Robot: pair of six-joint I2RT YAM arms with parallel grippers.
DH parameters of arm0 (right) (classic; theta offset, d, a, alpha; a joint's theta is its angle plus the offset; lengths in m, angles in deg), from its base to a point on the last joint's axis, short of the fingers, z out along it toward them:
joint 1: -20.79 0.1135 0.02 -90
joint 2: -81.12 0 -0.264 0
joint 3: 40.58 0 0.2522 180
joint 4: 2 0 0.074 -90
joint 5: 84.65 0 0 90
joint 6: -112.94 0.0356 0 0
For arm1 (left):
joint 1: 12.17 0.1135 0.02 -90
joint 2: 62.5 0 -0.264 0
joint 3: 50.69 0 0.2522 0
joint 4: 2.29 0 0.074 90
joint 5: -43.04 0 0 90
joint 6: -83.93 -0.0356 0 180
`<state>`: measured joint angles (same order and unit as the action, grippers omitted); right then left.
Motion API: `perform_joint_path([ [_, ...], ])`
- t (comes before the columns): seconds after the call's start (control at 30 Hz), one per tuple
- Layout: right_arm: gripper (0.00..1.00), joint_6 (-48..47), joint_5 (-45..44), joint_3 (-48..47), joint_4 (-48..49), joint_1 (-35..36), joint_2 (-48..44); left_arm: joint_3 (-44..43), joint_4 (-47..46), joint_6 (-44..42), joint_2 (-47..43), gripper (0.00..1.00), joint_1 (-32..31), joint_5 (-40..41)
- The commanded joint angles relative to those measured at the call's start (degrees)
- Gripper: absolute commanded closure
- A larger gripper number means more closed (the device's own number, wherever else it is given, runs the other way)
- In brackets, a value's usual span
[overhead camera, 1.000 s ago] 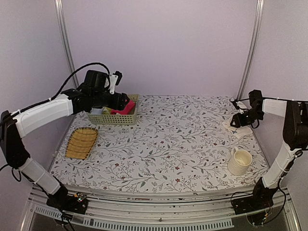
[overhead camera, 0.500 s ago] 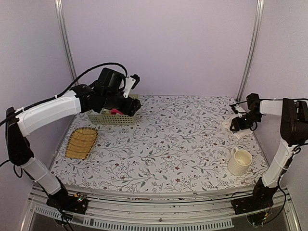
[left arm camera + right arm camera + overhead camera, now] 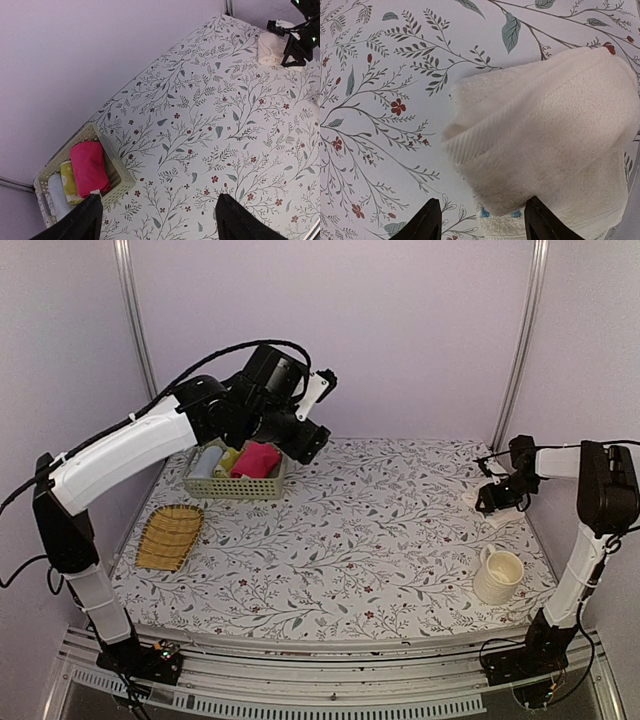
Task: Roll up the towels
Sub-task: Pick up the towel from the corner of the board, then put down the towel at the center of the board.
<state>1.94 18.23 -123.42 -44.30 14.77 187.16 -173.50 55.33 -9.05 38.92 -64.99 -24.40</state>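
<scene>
A bright pink towel (image 3: 257, 459) lies rolled in the basket (image 3: 232, 488) at the back left; the left wrist view shows this towel (image 3: 89, 168) with its small white tag. My left gripper (image 3: 312, 440) hangs high above the table, right of the basket, open and empty (image 3: 159, 200). The cream-white towel (image 3: 490, 508) is a bundle at the far right edge (image 3: 270, 48). My right gripper (image 3: 497, 495) stands open low over it, the bundle's near edge (image 3: 555, 130) lying between the fingers (image 3: 482, 204).
The basket (image 3: 117, 172) also holds a yellow-green roll (image 3: 68, 181) and a pale blue roll (image 3: 208, 462). A woven straw mat (image 3: 170, 536) lies at the left front. A cream mug (image 3: 497, 576) stands at the right front, near the right arm.
My left gripper has risen out of the basket and swung right, leaving the pink towel inside. The right gripper has shifted slightly over the cream towel.
</scene>
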Motion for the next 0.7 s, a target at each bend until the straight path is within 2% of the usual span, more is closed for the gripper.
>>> perform_joint_path([
  [0.0,0.41,-1.1,-3.87,-3.37,4.72,0.22,3.7,1.25,1.9,0.37,1.25,0.2,-1.66,1.87],
  [0.07,0.44,-1.64,-4.5,-3.65,5.97,0.2,4.86,1.87,0.7,0.14,1.73,0.19,-1.79,1.26],
  [0.1,0.52,-1.82,-4.42,-4.17,6.03,0.22,5.5,1.94,0.25,0.02,2.18,0.19,-1.77,0.8],
  [0.17,0.84,-1.91,-3.73,-5.1,6.12,0.22,5.26,2.22,-0.22,0.58,3.23,0.19,-1.83,-0.05],
  [0.2,0.92,-1.74,-2.76,-5.53,5.66,0.24,4.06,2.5,-0.26,1.18,3.73,0.19,-1.85,-0.44],
  [0.23,0.96,-1.37,-0.51,-6.04,4.74,0.33,2.19,3.0,-0.35,1.81,4.04,0.19,-1.83,-0.88],
  [0.37,0.97,0.14,11.04,-10.12,-3.0,4.95,-6.29,8.67,-3.88,4.17,1.93,0.2,-1.71,-1.54],
  [0.57,0.97,-1.21,27.0,-21.05,-13.81,19.26,-15.96,18.61,-12.04,7.34,-6.83,0.22,0.3,-3.13],
  [0.63,0.97,-2.63,36.4,-25.41,-16.31,19.99,-17.77,22.74,-14.9,7.67,-9.99,0.22,0.98,-3.93],
  [0.67,0.97,-2.18,37.43,-27.03,-16.0,20.0,-18.42,24.68,-16.63,7.83,-11.61,0.22,1.33,-4.3],
])
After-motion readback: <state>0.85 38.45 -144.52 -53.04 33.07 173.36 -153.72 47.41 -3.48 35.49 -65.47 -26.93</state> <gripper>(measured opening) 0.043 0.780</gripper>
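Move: The white towel lies folded right under the open right fingers, its middle about 4 cm ahead of the hand point, 2 cm to its right and 3 cm below. The mug stands some 19 cm behind the right hand, roughly in line with it and at about its height. From the empty left hand, held high, the white towel is some 40 cm to the right, 10 cm ahead and 31 cm below. The right fingers close and pinch the near part of the white towel after easing about 3 cm forward and slightly down onto it. They then lift it fast by some 25 cm while swinging about 20 cm left, away from the mug, the wrist turning some 30 degrees counter-clockwise as the fingers tip up. The empty left hand sinks about 10 cm, staying open. ##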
